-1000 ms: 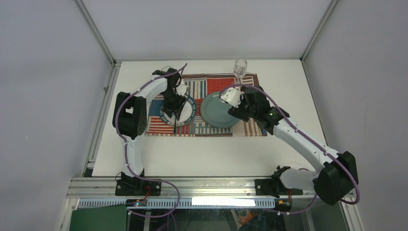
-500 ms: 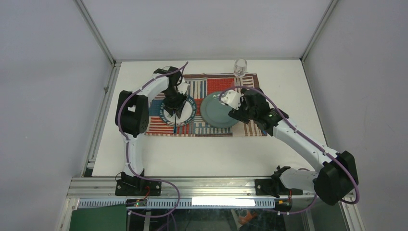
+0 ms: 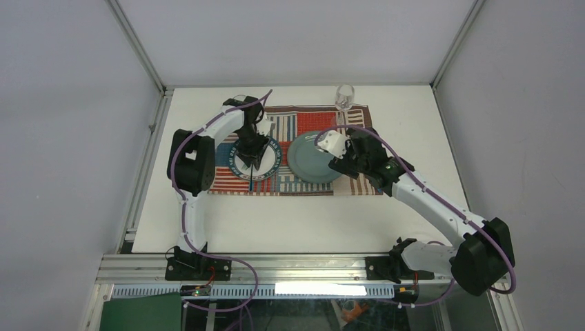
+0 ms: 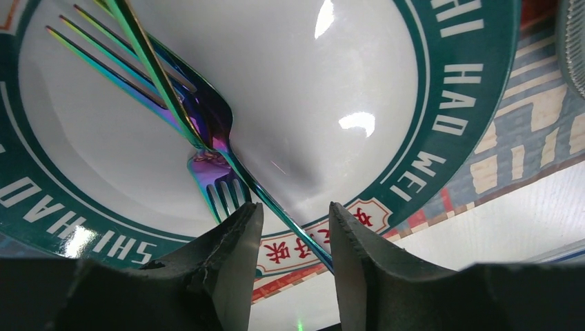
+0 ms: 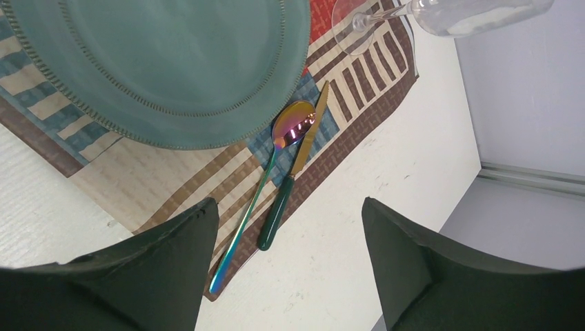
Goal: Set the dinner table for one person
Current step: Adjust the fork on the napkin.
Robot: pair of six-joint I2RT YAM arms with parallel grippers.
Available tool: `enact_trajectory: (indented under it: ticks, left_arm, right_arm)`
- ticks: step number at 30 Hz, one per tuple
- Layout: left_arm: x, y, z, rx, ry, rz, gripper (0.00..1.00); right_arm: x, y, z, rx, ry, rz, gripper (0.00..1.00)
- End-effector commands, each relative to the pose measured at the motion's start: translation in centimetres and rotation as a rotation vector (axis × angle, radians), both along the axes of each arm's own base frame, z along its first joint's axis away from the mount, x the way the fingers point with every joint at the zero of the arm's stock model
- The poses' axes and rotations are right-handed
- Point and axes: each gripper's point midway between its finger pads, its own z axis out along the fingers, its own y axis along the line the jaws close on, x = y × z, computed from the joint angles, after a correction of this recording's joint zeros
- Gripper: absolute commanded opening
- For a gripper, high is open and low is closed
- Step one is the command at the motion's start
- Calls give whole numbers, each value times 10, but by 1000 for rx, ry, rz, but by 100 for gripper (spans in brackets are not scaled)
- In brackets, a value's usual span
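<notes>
On the white dinner table [image 3: 290, 214] lies a striped placemat [image 3: 296, 183]. It carries a white plate with a green lettered rim [image 4: 310, 83] and a teal plate [image 3: 310, 162]. Two iridescent forks lie crossed on the white plate, a long one [image 4: 207, 117] under a shorter one [image 4: 217, 186]. My left gripper [image 4: 295, 221] hangs low over the plate's rim, jaws apart on either side of the long fork's handle. My right gripper [image 5: 288, 203] is open and empty, above an iridescent spoon [image 5: 290, 127] and a green-handled knife [image 5: 290, 186] right of the teal plate.
A wine glass [image 3: 344, 96] stands at the placemat's far edge, close to the right arm; in the right wrist view the wine glass [image 5: 441, 14] sits top right. Aluminium rails edge the table, and grey walls close in on three sides.
The left gripper's jaws have narrowed around the fork handle, and the gripper shifted slightly over the white plate. The right arm barely moved.
</notes>
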Motion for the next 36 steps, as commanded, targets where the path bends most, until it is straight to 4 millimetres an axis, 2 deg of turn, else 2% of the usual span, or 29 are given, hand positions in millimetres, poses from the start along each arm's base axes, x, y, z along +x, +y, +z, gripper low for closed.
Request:
enact_trajectory:
  ticks: [1,10,16,18,24,29,33,36]
  left_arm:
    - [8,-13,21,-41,-49,4,42]
    - [-3,-16,13,-41,-10,-4,39]
    - [-3,-15,6,-28,-4,-7,35]
    - [-3,-16,5,-28,-3,-10,30]
    - [-6,-13,2,-10,5,-12,6]
    - [-13,-10,-5,-2,25,-13,0]
    - [-6,-8,7,2,-26,-20,0]
    - [4,-10,34,-10,-93,-32,0]
  right_arm:
    - [7,4,22,41,-78,-8,80]
    - [7,5,19,46,-69,-10,80]
    - [5,1,19,42,-73,-20,80]
    - [4,0,20,40,-76,-21,80]
    - [3,-1,18,39,-76,-24,79]
    - [3,1,17,45,-66,-20,79]
    - [3,0,17,42,-65,-23,80]
    - [2,1,15,43,-59,-21,80]
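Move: The fork to be gripped already has its shaft between the left hand's half-open fingers, its middle about 1 cm to the left and 1 cm below, tines ahead. The second fork's head lies roughly 2 cm ahead and 2 cm to the left. The small plate's middle is some 4 cm ahead, and the big green plate's 4 cm ahead and 21 cm to the right, both about 2 cm lower. From the right hand the fork lies some 30 cm to the left, 1 cm ahead and 13 cm below. The left hand stays low over the near part of the small plate, fingers pointing straight down, and only eases back and to the right by less than 1 cm, without turning. Its fingers narrow slowly at first, then shut quickly from a bit under half open to almost closed, pinching the fork's shaft between the pads. ##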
